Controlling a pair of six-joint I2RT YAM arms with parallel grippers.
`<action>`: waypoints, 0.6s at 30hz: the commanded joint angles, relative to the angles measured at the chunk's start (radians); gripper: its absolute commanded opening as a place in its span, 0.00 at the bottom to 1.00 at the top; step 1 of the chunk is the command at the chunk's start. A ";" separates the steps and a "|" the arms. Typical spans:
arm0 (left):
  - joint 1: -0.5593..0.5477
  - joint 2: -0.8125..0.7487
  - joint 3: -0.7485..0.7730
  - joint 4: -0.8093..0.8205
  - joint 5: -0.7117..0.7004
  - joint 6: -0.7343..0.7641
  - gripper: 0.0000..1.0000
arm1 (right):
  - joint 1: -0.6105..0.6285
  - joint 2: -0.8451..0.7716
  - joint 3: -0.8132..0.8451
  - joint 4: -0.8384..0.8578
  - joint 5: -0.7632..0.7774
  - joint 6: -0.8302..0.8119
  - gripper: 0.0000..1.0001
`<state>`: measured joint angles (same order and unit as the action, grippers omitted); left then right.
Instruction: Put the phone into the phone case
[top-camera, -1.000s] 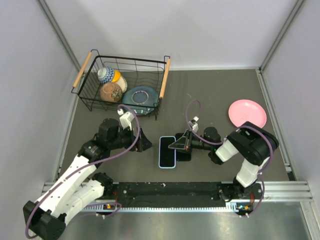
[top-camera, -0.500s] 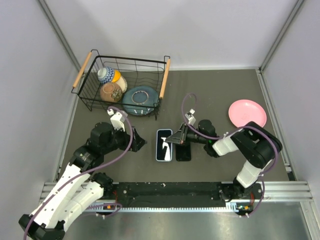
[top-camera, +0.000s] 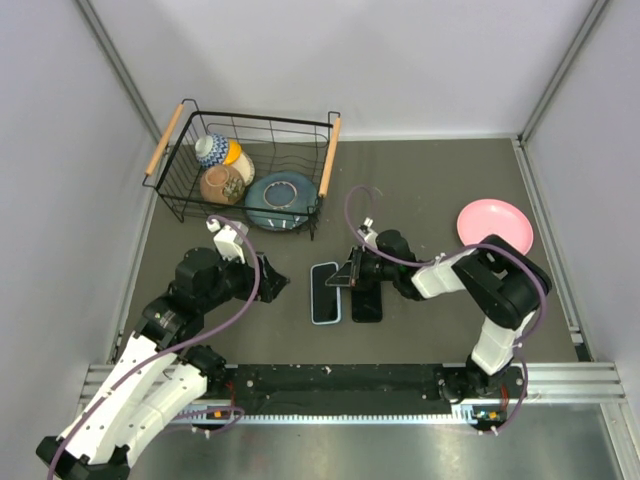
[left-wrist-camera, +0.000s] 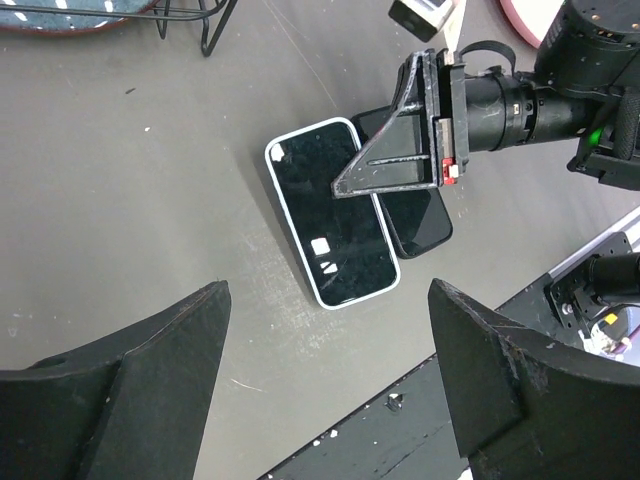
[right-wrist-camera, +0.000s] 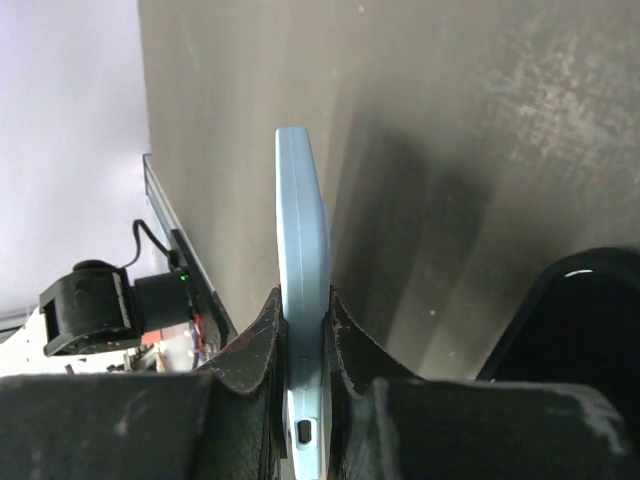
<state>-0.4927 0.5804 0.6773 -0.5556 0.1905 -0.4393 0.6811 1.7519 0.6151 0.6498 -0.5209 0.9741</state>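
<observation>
The light-blue phone, its dark glossy screen up, is held just above the grey table. Just right of it is the black phone (top-camera: 367, 303) case, open side up. My right gripper (top-camera: 341, 280) is shut on the phone's right long edge. In the right wrist view the phone (right-wrist-camera: 300, 230) stands edge-on between the fingers (right-wrist-camera: 255, 340), and the case (right-wrist-camera: 585, 320) shows at lower right. From the left wrist I see the case (left-wrist-camera: 330, 235), the phone (left-wrist-camera: 420, 222) and the right gripper (left-wrist-camera: 345, 185) over them. My left gripper (top-camera: 277, 285) hangs open, empty, left of the phone.
A black wire basket (top-camera: 180, 130) with bowls and a blue plate stands at the back left. A pink plate (top-camera: 494, 226) lies at the right. The black rail (top-camera: 340, 380) runs along the near table edge, just below the phone and case.
The right gripper has swung left and away from me, taking the phone slightly left. The left gripper has drawn back to the left, still open.
</observation>
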 joint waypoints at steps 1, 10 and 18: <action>0.003 0.007 0.033 -0.007 -0.011 0.002 0.85 | 0.017 0.012 0.048 -0.023 -0.011 -0.031 0.07; 0.003 -0.004 0.027 -0.007 -0.029 0.001 0.84 | 0.017 -0.041 0.093 -0.215 0.061 -0.077 0.34; 0.003 0.000 0.034 -0.009 0.000 0.010 0.85 | 0.014 -0.170 0.143 -0.447 0.140 -0.172 0.43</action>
<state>-0.4927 0.5919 0.6773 -0.5869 0.1761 -0.4419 0.6853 1.6821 0.6884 0.3084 -0.4335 0.8803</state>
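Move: Just left of the right hand, which still pinches the right edge of the phone case with the phone in it, the case's middle lies about 3 cm left, 3 cm back and 2 cm lower, a little above the table. The black phone lies on the table some 8 cm to this hand's right, 3 cm back and 3 cm below. From the left hand, the case is roughly 12 cm right, 3 cm ahead and 16 cm lower. Lowering the phone case the last 2 cm or so to the table, the right hand opens its fingers from the pinch to a little under half wide, letting go of the case's right edge. As they part, it draws back about 2 cm to the right, towards the black phone's side, its fingertips tipping some 10 degrees further down, and it starts to rise slightly at the end. ##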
